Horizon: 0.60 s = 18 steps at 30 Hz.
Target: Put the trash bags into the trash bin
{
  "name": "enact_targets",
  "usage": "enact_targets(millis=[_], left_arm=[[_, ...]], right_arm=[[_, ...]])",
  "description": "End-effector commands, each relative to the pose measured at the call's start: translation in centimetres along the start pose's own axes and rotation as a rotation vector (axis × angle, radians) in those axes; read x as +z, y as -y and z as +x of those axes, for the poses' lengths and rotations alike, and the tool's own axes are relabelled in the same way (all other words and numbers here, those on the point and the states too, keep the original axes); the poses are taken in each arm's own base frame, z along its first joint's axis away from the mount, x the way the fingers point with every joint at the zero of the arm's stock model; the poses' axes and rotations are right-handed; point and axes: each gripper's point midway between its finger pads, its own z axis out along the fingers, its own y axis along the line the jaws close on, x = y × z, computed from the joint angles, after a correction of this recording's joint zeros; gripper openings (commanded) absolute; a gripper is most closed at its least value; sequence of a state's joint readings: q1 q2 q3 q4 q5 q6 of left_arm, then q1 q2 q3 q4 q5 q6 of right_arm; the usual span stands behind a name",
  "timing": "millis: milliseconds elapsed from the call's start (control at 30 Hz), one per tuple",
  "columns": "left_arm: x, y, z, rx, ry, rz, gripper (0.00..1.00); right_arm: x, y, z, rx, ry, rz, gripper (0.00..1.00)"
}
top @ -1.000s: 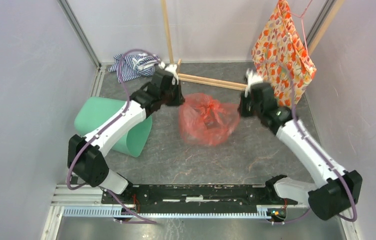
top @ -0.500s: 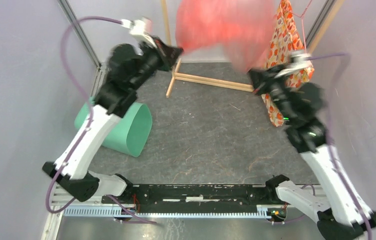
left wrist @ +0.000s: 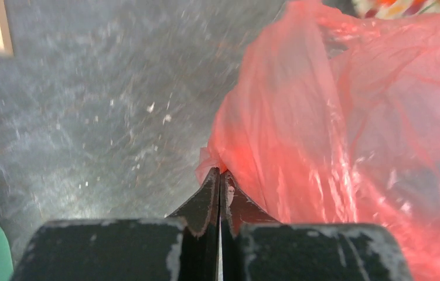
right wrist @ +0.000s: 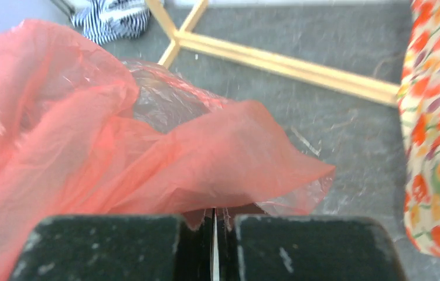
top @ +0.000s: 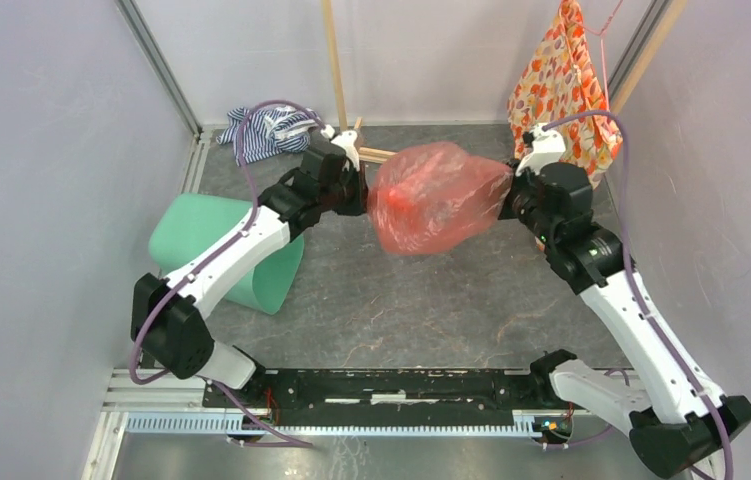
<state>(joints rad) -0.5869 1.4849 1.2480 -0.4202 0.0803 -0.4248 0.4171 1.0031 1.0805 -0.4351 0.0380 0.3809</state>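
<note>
The red-orange translucent trash bag (top: 436,196) hangs puffed out between both arms above the grey floor. My left gripper (top: 361,190) is shut on the bag's left edge; in the left wrist view its tips (left wrist: 220,172) pinch a fold of the trash bag (left wrist: 346,134). My right gripper (top: 509,195) is shut on the right edge, and the right wrist view shows the trash bag (right wrist: 147,152) draped over the shut tips (right wrist: 214,212). The mint-green trash bin (top: 226,250) lies on its side at the left, its mouth facing right, partly hidden behind the left arm.
A wooden rack (top: 335,60) stands at the back with its base bar (right wrist: 299,64) on the floor. An orange floral cloth (top: 563,85) hangs at the back right. A striped cloth (top: 266,128) lies in the back left corner. Walls close in both sides.
The bag hung above the floor, was swung high up by both arms, and now has come back down, spread and puffed between the grippers. The bin stayed put.
</note>
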Motion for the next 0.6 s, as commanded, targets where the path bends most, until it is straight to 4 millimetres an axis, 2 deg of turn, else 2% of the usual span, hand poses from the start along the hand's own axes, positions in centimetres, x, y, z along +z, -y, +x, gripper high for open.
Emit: enact_targets(millis=[0,100,167,233,300,333,400,533,567], left_arm=[[-2.0,1.9,-3.5,-0.005,0.074,0.038,0.02],[-1.4,2.3,-2.1,-0.017,0.004,0.064,0.02],[-0.4,1.9,-0.1,-0.028,-0.064,0.067,0.02],[0.3,1.6,2.3,-0.047,-0.132,0.085,0.02],[0.3,1.8,4.4,-0.067,-0.173,0.117,0.02],[0.0,2.0,5.1,-0.071,-0.182,0.130,0.02],[-1.0,2.7,5.5,-0.065,-0.173,0.156,0.02],[-4.4,5.0,3.8,-0.053,-0.100,0.233,0.02],[-5.2,5.4,3.1,-0.050,-0.078,0.245,0.02]], right_arm=[[-1.1,1.3,-1.9,-0.048,0.042,0.083,0.00],[0.0,2.3,1.0,-0.070,-0.055,0.114,0.00],[1.3,3.7,5.7,-0.078,-0.150,0.136,0.00],[1.9,4.8,12.0,-0.070,-0.295,0.125,0.00],[1.6,4.7,15.5,-0.051,-0.362,0.092,0.00],[1.2,4.8,16.0,-0.044,-0.359,0.090,0.00],[0.3,4.6,15.3,-0.035,-0.323,0.085,0.00],[-1.8,3.1,9.8,-0.045,-0.226,0.064,0.00],[-2.4,2.6,7.9,-0.050,-0.188,0.058,0.00]])
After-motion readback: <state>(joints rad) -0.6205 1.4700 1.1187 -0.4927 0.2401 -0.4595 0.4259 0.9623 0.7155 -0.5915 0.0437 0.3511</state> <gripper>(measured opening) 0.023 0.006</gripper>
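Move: The red trash bag is already held up between both hands, its middle about 15 cm to the left hand's right, level with it in reach and height. The toppled green bin lies some 30 cm to the left hand's left, 6 cm nearer the base and 9 cm lower. From the right hand the bag's middle is about 14 cm to the left, straight across and 5 cm lower, and the flowered cloth hangs 15 cm ahead and 12 cm to the right, about level. Both closed grippers keep pinching the trash bag's edges from opposite sides. They flick it up some 3–4 cm, then whip it down and back towards the bases. The right hand falls over 20 cm from its peak, draws back 7 and tips down about 25 degrees, rebounding slightly at the end; the left sinks about 9 cm from its peak and draws back 6, tipping down less. ##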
